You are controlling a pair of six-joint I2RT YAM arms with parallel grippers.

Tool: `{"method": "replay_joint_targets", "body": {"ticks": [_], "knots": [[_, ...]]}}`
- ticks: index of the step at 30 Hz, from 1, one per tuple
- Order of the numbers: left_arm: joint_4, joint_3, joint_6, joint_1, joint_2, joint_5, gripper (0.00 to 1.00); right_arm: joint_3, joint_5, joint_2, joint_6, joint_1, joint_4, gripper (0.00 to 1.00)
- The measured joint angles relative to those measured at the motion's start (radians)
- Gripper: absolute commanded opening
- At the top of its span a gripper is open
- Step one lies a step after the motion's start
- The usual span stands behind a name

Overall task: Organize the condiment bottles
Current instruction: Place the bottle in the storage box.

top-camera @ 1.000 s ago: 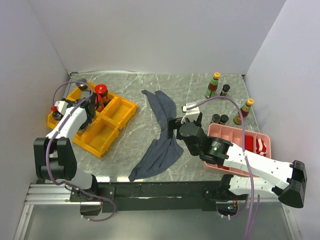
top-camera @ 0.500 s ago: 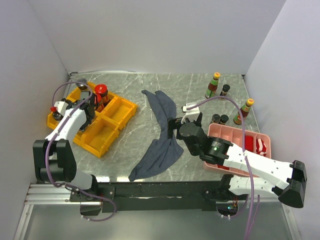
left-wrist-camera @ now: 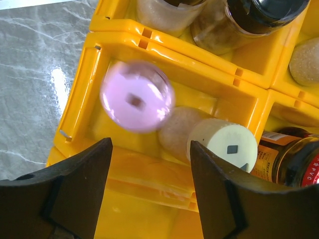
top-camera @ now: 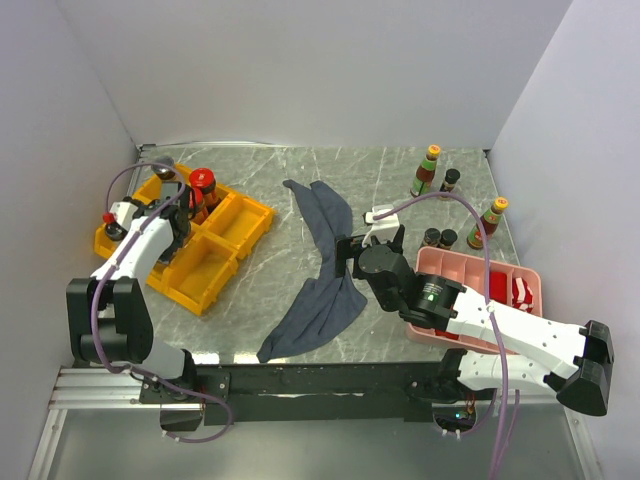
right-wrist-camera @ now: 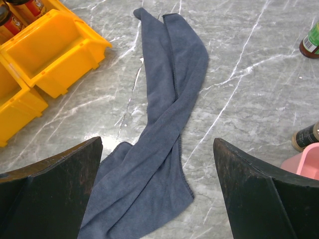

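My left gripper (left-wrist-camera: 150, 167) hangs open over the yellow bins (left-wrist-camera: 164, 55), with only a bin wall between its fingers. Just beyond the fingertips, a pink-capped shaker (left-wrist-camera: 137, 96) shows blurred inside a compartment, beside a pale-capped shaker (left-wrist-camera: 222, 149). A dark red-labelled bottle (left-wrist-camera: 286, 162) stands at the right. From above, the left gripper (top-camera: 177, 226) is by the red-lidded jar (top-camera: 203, 185). Two slim yellow-capped bottles and a small dark-capped jar (top-camera: 427, 170) (top-camera: 450, 180) (top-camera: 488, 222) stand at the back right, and two tiny black-capped ones (top-camera: 440, 238) beside the tray. My right gripper (right-wrist-camera: 157, 169) is open above the cloth.
A grey-blue cloth (top-camera: 325, 265) lies stretched across the table's middle. The pink tray (top-camera: 470, 272) with red packets sits at the right, partly under my right arm. Its corner (right-wrist-camera: 305, 167) and a bottle (right-wrist-camera: 305, 137) show at the right of the right wrist view.
My left gripper's jaws have spread apart over the yellow bins. Both arms have otherwise kept their places.
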Motion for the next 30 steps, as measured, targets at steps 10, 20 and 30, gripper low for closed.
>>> {"method": "replay_joint_targets", "body": {"ticks": [10,20,30], "knots": [[-0.058,0.048,0.002,0.0,-0.033,0.008,0.77,0.0,0.0,0.0,0.0,0.0,0.0,1.0],[0.019,0.069,0.174,0.0,-0.348,0.099,0.99,0.0,-0.001,0.0,0.0,0.0,0.0,1.0],[0.224,0.053,0.536,0.0,-0.486,0.517,0.99,0.072,-0.034,0.032,0.068,-0.077,-0.044,1.0]]}}
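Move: The pink-lidded bottle, already released in the middle cell of the yellow storage box, lies about 3 cm left of the left hand and 4 cm below, level with it fore and aft. The cream-lidded bottle stands about 3 cm ahead, 1 cm right; the red-lidded jars roughly 11 cm ahead, 7 cm right; the dark-lidded bottles some 4 cm ahead, 11 cm left. From the right hand, the pink-lidded bottle is some 45 cm left, 7 cm ahead and 16 cm down. The pink-lidded bottle is left in its cell as the left hand, after a brief pause, rises about 18 cm out of the box, fingers opening from partly to fully wide. Late in the climb it swings right some 8 cm, fingertips tipping up and the wrist turning clockwise roughly 40 degrees. At the very end the open right hand starts forward and up, about 2 cm. ##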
